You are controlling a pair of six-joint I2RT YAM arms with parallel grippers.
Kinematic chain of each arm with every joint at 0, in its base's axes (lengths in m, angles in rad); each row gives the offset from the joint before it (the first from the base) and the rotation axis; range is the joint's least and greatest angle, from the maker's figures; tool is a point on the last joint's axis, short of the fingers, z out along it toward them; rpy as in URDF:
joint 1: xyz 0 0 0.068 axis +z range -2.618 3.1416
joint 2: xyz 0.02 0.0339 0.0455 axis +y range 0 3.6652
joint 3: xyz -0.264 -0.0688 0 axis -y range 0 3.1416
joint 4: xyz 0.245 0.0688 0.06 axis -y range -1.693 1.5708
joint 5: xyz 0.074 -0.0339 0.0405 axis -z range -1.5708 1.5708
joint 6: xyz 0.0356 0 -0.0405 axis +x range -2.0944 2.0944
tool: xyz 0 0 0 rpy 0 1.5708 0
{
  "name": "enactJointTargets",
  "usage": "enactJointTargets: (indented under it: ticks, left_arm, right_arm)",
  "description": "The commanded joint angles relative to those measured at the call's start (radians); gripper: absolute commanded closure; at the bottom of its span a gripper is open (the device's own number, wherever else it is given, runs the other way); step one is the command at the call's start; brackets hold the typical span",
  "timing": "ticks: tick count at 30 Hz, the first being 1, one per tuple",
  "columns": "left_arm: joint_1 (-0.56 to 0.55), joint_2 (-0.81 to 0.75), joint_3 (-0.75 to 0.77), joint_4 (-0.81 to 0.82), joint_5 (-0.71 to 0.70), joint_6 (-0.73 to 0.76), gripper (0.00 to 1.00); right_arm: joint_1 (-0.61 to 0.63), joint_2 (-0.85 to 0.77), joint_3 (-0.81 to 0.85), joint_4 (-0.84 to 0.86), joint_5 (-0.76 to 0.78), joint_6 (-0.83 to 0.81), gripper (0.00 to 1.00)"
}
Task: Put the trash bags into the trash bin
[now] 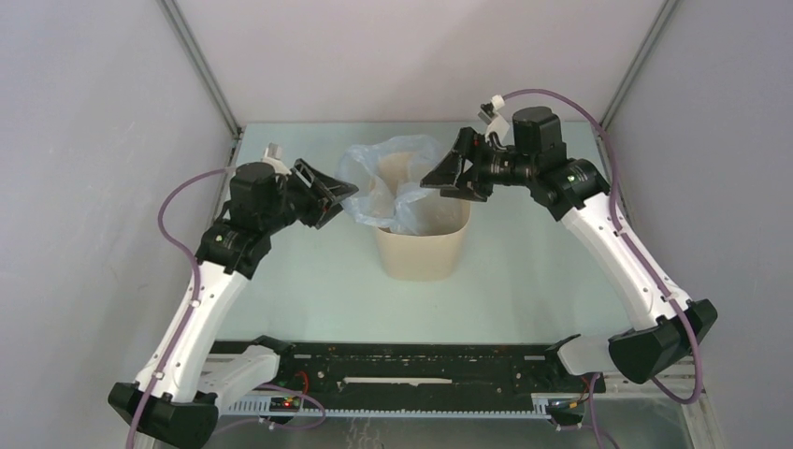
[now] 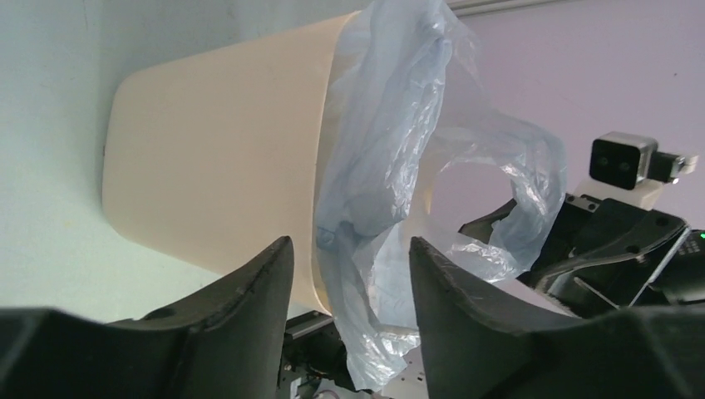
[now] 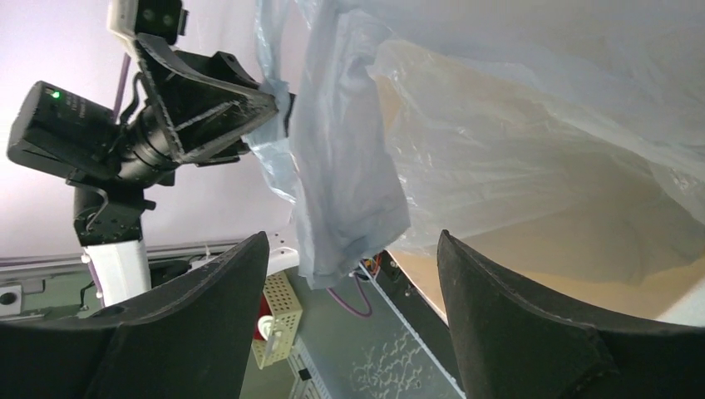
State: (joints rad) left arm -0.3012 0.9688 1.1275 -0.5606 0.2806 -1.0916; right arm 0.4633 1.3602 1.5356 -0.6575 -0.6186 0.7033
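The beige trash bin point(image 1: 421, 248) stands upright mid-table. The pale-blue trash bag point(image 1: 393, 178) sits in its mouth, bunched and spilling over the left and far rim. My left gripper point(image 1: 338, 192) is at the bin's left rim beside the bag. In the left wrist view its jaws point(image 2: 350, 243) are open, with the bag point(image 2: 391, 125) hanging past them off the bin point(image 2: 216, 150). My right gripper point(image 1: 441, 178) hovers at the bin's right rim. It is open point(image 3: 352, 235), and a fold of the bag point(image 3: 349, 166) dangles ahead of it over the bin point(image 3: 582, 258).
Grey walls and aluminium posts point(image 1: 201, 70) enclose the table on three sides. A black rail point(image 1: 411, 365) with wiring runs along the near edge between the arm bases. A perforated cream box point(image 3: 278, 320) shows below in the right wrist view.
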Motion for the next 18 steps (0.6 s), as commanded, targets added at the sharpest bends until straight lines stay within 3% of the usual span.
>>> enactJointTargets:
  ticks: [1,4,8,10,12,13,18]
  left_arm:
    - [0.008,-0.018,-0.049,0.077,0.047,-0.023,0.46]
    - [0.008,-0.029,-0.078,0.128,0.055,-0.058,0.58]
    - [0.008,-0.065,-0.119,0.133,0.054,-0.069,0.72]
    - [0.008,-0.094,-0.151,0.129,0.049,-0.073,0.77]
    - [0.008,-0.122,-0.187,0.119,0.043,-0.076,0.86]
    - [0.010,-0.135,-0.203,0.104,0.039,-0.072,0.89]
    - [0.011,-0.146,-0.249,0.030,0.022,-0.020,1.00]
  right_arm:
    - [0.037,0.035,0.019,0.114,-0.022,0.044,0.18]
    - [0.064,0.064,0.037,0.143,-0.029,0.081,0.25]
    - [0.061,0.030,0.033,0.102,-0.034,0.063,0.50]
    - [0.042,-0.018,-0.017,0.075,-0.053,0.035,0.69]
    - [-0.018,-0.084,-0.069,-0.009,-0.074,-0.014,0.96]
    - [-0.056,-0.129,-0.104,-0.049,-0.076,-0.047,1.00]
    - [-0.201,-0.238,-0.181,-0.272,-0.158,-0.207,1.00]
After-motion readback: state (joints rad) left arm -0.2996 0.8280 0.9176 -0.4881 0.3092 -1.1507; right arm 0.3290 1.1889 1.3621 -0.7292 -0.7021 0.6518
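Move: The trash bag's loose rim hangs just off both open grippers: about 2 cm left and 1 cm back of the right hand, a shade lower, while the left's nearest bit of rim is some 2 cm to its right and 1 cm ahead. Under the bag, the trash bin's middle is roughly 2 cm left, 2 cm back and 17 cm below the right hand, and about 13 cm right, level and 14 cm below the left. Both hands pinch the bag's rim; right reaches left, then pulls 8 cm right; left draws down and back. ##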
